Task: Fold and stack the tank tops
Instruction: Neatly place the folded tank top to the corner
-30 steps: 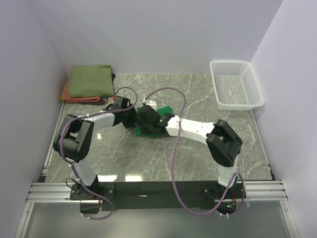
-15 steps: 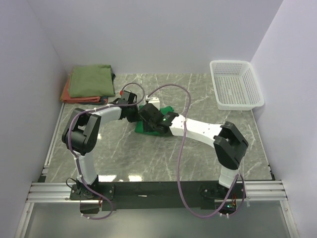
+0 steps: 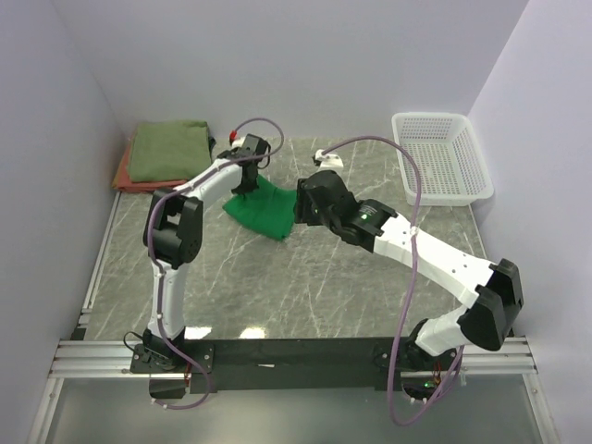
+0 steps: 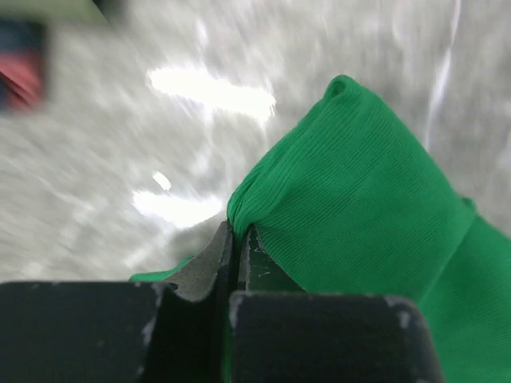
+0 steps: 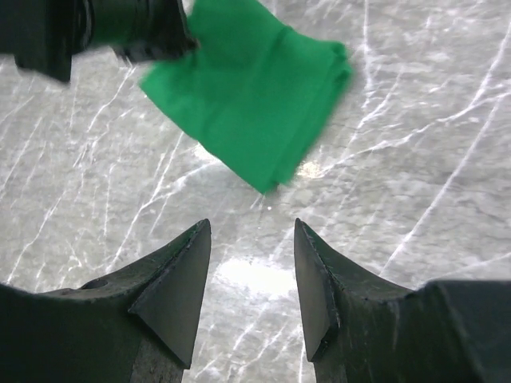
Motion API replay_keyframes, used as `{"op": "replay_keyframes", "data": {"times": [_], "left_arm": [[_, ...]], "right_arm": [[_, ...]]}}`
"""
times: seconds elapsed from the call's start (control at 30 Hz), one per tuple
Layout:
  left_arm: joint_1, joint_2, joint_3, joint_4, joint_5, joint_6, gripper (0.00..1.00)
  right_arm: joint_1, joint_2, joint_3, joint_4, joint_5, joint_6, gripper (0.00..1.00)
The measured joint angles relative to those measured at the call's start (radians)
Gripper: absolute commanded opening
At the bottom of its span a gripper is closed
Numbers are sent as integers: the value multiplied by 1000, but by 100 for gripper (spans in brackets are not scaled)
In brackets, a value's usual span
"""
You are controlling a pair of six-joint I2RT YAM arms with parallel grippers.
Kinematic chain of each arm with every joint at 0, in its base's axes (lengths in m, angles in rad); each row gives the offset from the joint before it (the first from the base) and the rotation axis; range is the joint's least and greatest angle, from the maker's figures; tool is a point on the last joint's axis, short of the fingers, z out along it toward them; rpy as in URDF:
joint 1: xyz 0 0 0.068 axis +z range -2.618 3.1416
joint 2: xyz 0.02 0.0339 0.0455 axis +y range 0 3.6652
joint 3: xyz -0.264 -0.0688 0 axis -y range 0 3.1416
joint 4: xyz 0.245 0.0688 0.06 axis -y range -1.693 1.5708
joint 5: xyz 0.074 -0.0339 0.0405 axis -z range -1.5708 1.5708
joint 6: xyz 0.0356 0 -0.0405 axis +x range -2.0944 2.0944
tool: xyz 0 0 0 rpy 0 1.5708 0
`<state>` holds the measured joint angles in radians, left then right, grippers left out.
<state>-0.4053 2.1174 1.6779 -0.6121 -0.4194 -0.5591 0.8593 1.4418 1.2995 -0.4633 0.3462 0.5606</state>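
The bright green tank top (image 3: 262,209) is folded and hangs by one edge from my left gripper (image 3: 244,183), a little above the table. In the left wrist view that gripper (image 4: 238,233) is shut on a fold of the green cloth (image 4: 359,183). My right gripper (image 3: 300,207) stands just right of the green top, open and empty. The right wrist view shows its gripper (image 5: 251,231) above bare marble, with the green top (image 5: 247,88) ahead of it. The olive tank top (image 3: 168,150) lies folded on the rust-red one (image 3: 124,173) at the back left.
A white mesh basket (image 3: 441,157) stands at the back right against the wall. White walls close in the marble table (image 3: 305,287) on both sides and behind. The left arm's head (image 5: 120,28) shows at the top left of the right wrist view.
My left gripper shut on the green top and carried it up and toward the back left. My right gripper drew away from it to the right and stayed open.
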Motion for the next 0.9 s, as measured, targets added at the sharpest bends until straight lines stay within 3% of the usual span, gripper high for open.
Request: {"op": "replay_keyframes", "data": {"times": [0.4, 0.9], "left_arm": [[117, 193, 455, -117, -201, 214, 0], [224, 223, 669, 41, -219, 436, 0]], "right_arm": [[-102, -37, -28, 6, -121, -40, 52], [-144, 48, -1, 63, -232, -58, 51]]}}
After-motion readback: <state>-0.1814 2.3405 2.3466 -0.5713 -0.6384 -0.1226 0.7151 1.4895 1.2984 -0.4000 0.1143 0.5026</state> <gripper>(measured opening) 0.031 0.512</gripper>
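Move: The left hand already grips the folded green tank top by its edge; the olive tank top on the corner stack, where it is going, lies about 21 cm to the left, 13 cm ahead and some 3 cm lower. The red tank top beneath pokes out, its middle about 3 cm farther left and 2 cm nearer than the olive one's. From the empty right hand the olive tank top is roughly 36 cm left, 30 cm ahead and 21 cm below. Keep the left fingers shut on the green tank top and bring the left gripper up, forward and left in one sweep, about 15 cm each way, towards the stack in the far left corner. Let the wrist tip the fingers some 20 degrees outward and swing them leftward as it climbs. Ease the open right gripper forward about 3 cm. ##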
